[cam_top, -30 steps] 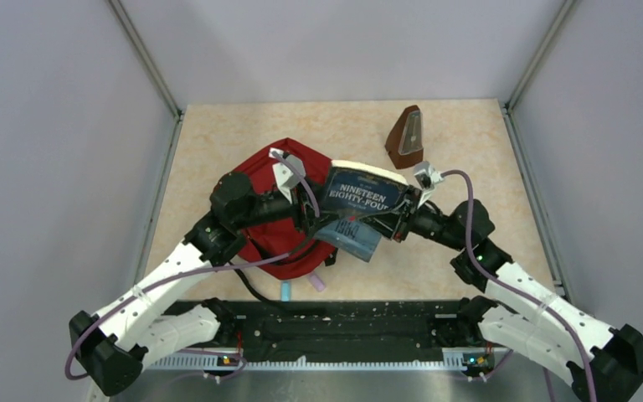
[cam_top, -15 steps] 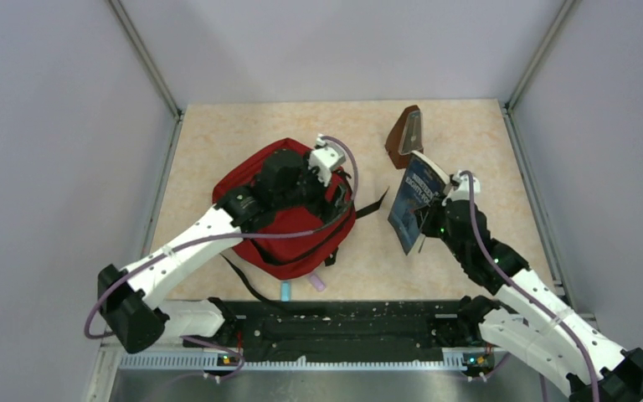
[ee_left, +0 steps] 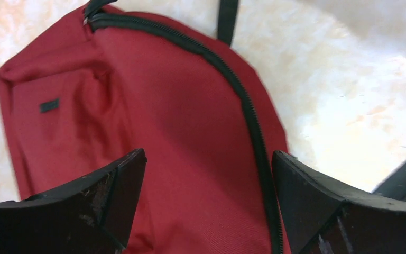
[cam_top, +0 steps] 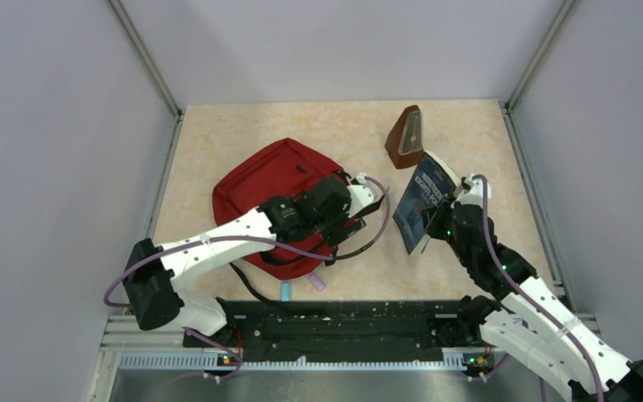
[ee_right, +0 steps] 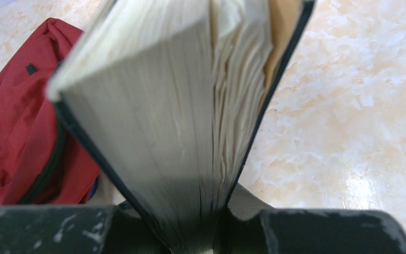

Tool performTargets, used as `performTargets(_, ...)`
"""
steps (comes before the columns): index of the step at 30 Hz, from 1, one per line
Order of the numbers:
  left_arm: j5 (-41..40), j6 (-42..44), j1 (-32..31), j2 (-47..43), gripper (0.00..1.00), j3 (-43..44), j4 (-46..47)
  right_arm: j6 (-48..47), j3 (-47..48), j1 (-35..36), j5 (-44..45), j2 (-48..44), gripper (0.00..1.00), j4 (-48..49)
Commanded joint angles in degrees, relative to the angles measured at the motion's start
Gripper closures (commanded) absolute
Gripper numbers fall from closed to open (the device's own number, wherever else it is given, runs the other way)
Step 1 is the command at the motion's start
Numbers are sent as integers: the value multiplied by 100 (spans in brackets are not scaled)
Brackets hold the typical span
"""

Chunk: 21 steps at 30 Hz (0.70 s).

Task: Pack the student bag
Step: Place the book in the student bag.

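Note:
The red student bag (cam_top: 272,180) lies flat at centre-left of the table, also seen in the left wrist view (ee_left: 164,106) and the right wrist view (ee_right: 16,116). Its black zipper (ee_left: 243,100) looks shut along the part in view. My left gripper (cam_top: 335,222) hovers over the bag's right edge, open (ee_left: 206,156), with nothing between its fingers. My right gripper (cam_top: 435,222) is shut on a dark blue book (cam_top: 423,197), held up on edge to the right of the bag. The book's pages (ee_right: 180,106) fan out above the jaws (ee_right: 201,233).
A brown pyramid-shaped metronome (cam_top: 407,138) stands just behind the book. A small blue item (cam_top: 285,291) and a lilac one (cam_top: 316,283) lie by the near edge under the bag. A black strap (cam_top: 247,285) trails towards the front rail. Metal rails line both sides.
My left gripper opened wider and came down over the bag's right edge. My right arm pulled the book away to the right and stood it on edge.

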Motion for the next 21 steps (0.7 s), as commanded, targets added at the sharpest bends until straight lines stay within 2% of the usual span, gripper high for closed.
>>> performTargets(1, -1330, 228, -90, 113, 9, 223, -138, 135, 258, -22, -157, -105, 100, 645)
performTargets(4, -1737, 206, -83, 80, 21, 262, -178, 229, 321, -20, -497, -39, 100, 622)
performTargets(11, -1483, 205, 38, -484, 39, 124, 47, 494, 379, -20, -1121, -42, 100, 631)
performTargets(12, -1384, 200, 73, -514, 45, 131, 38, 530, 379, -23, -1266, -35, 100, 647)
performTargets(13, -1271, 193, 109, -534, 56, 153, 3, 556, 387, -21, -1358, -21, 100, 665)
performTargets(14, -1144, 204, 136, -540, 76, 180, -67, 603, 396, -21, -1443, -11, 100, 671)
performTargets(15, -1064, 213, 150, -547, 92, 219, -127, 658, 405, -20, -1522, 7, 100, 680)
performTargets(16, -1037, 231, 160, -553, 100, 255, -175, 732, 407, -20, -1605, 12, 100, 708)
performTargets(21, -1506, 385, 163, -815, 100, 410, 57, 1631, 194, -13, -2619, 131, 100, 1535)
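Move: The red bag's zip rim runs fore and aft roughly 3 cm right of the left hand, level with it fore and aft and 1 cm or so below. The blue book in the right grip lies about 17 cm to the left hand's right and 5 cm ahead; the pink marker is some 8 cm left of the left hand and 12 cm back. From the right hand, the bag's rim lies about 21 cm left and 1 cm back, a few centimetres lower. Sweep the wide-open left gripper about 4 cm left and some 2 cm forward across the bag's edge, then lift it nearly 4 cm as the fingers shut, pinching the zip rim between their tips. Meanwhile keep the right grip on the book and carry it about 5 cm left and 2 cm back, nearly level, towards the bag, raising the hand's left side and swinging counter-clockwise. ##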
